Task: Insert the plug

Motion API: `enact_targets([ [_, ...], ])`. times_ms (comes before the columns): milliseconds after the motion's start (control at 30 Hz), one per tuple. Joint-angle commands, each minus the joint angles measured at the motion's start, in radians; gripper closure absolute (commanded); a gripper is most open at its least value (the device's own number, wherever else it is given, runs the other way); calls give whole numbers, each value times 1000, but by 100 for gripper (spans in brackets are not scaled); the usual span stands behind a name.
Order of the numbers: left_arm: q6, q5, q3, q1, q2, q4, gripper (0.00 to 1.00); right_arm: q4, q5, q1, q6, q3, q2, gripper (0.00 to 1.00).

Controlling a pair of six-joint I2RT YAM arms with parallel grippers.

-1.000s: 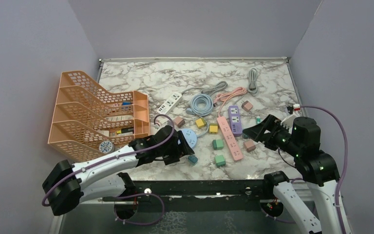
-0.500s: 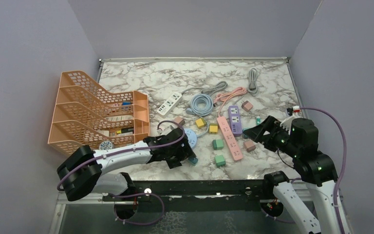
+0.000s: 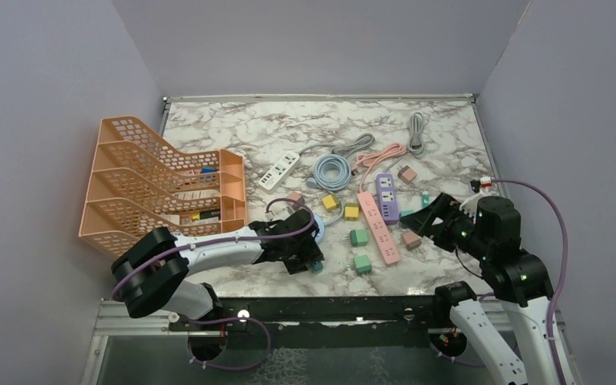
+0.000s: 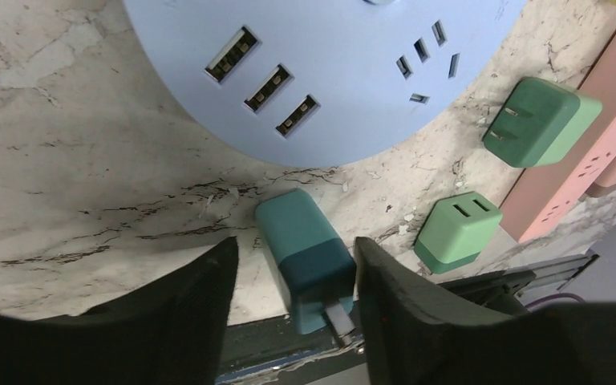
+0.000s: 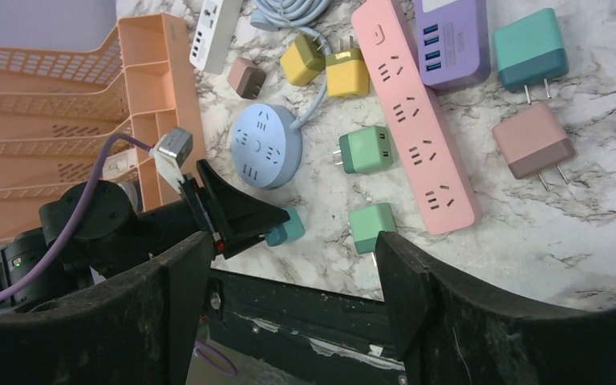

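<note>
A teal plug [image 4: 305, 253] lies on the marble at the table's front edge, its prongs pointing toward the edge. It also shows in the top view [image 3: 317, 264] and in the right wrist view [image 5: 286, 228]. My left gripper [image 4: 293, 297] is open and low, with the plug between its jaws, close to the right-hand finger [image 4: 401, 305] and apart from the other. The round blue socket hub [image 4: 329, 64] lies just beyond the plug. My right gripper [image 3: 417, 220] is open and empty, held above the table's right side.
A pink power strip [image 3: 378, 227], a purple strip [image 3: 387, 196] and two green plugs [image 3: 359, 237] lie right of the hub. Yellow plugs [image 3: 331, 202], a pink plug [image 3: 411, 239] and coiled cables [image 3: 331, 170] lie around. Orange stacked trays [image 3: 160, 184] stand at the left.
My left arm has come down and brought its open jaws to either side of the teal plug. The right gripper has shifted slightly.
</note>
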Motion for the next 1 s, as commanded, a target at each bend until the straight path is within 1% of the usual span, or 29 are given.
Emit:
enact_targets([
  [0, -41, -6, 31, -10, 18, -5, 50, -4, 21, -7, 1, -12, -15, 25],
  [200, 0, -31, 35, -10, -14, -3, 67, -3, 15, -7, -2, -14, -16, 25],
  [333, 98, -49, 77, -10, -34, -4, 74, 26, -40, -7, -19, -27, -17, 25],
  [433, 217, -49, 134, -8, -40, -5, 75, 84, -158, -7, -65, -52, -19, 25],
  [600, 444, -23, 264, -9, -58, -1, 80, 216, -419, -7, -120, -101, -6, 25],
  [700, 568, 42, 349, -6, -80, 25, 81, 295, -519, -7, -110, -122, 1, 25],
  [767, 616, 99, 409, -6, -96, 45, 82, 349, -561, -7, -85, -127, 3, 25],
  [867, 653, 190, 486, -4, -118, 76, 82, 428, -579, -7, 1, -109, 7, 25],
  [967, 666, 277, 537, -3, -137, 122, 82, 548, -617, -7, 70, -93, 1, 25],
])
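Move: The teal plug sits between the left hand's open fingers, its middle within about 1 cm to the right and 1 cm below. From that hand, the round blue strip is about 9 cm ahead and 3 cm left; the near green plug 11 cm right and level with it, the far green plug 7 cm ahead and 10 cm right. From the right hand, the teal plug lies some 22 cm left, 1 cm back and 19 cm below. Closing first, the left fingers pinch the teal plug by its sides, then carry it up about 20 cm while drifting right and slightly forward, the hand tipping up and swinging clockwise towards the right gripper. Meanwhile the right hand, still open, shifts about 7 cm left, rising slightly late on and turning counter-clockwise towards the plug. ##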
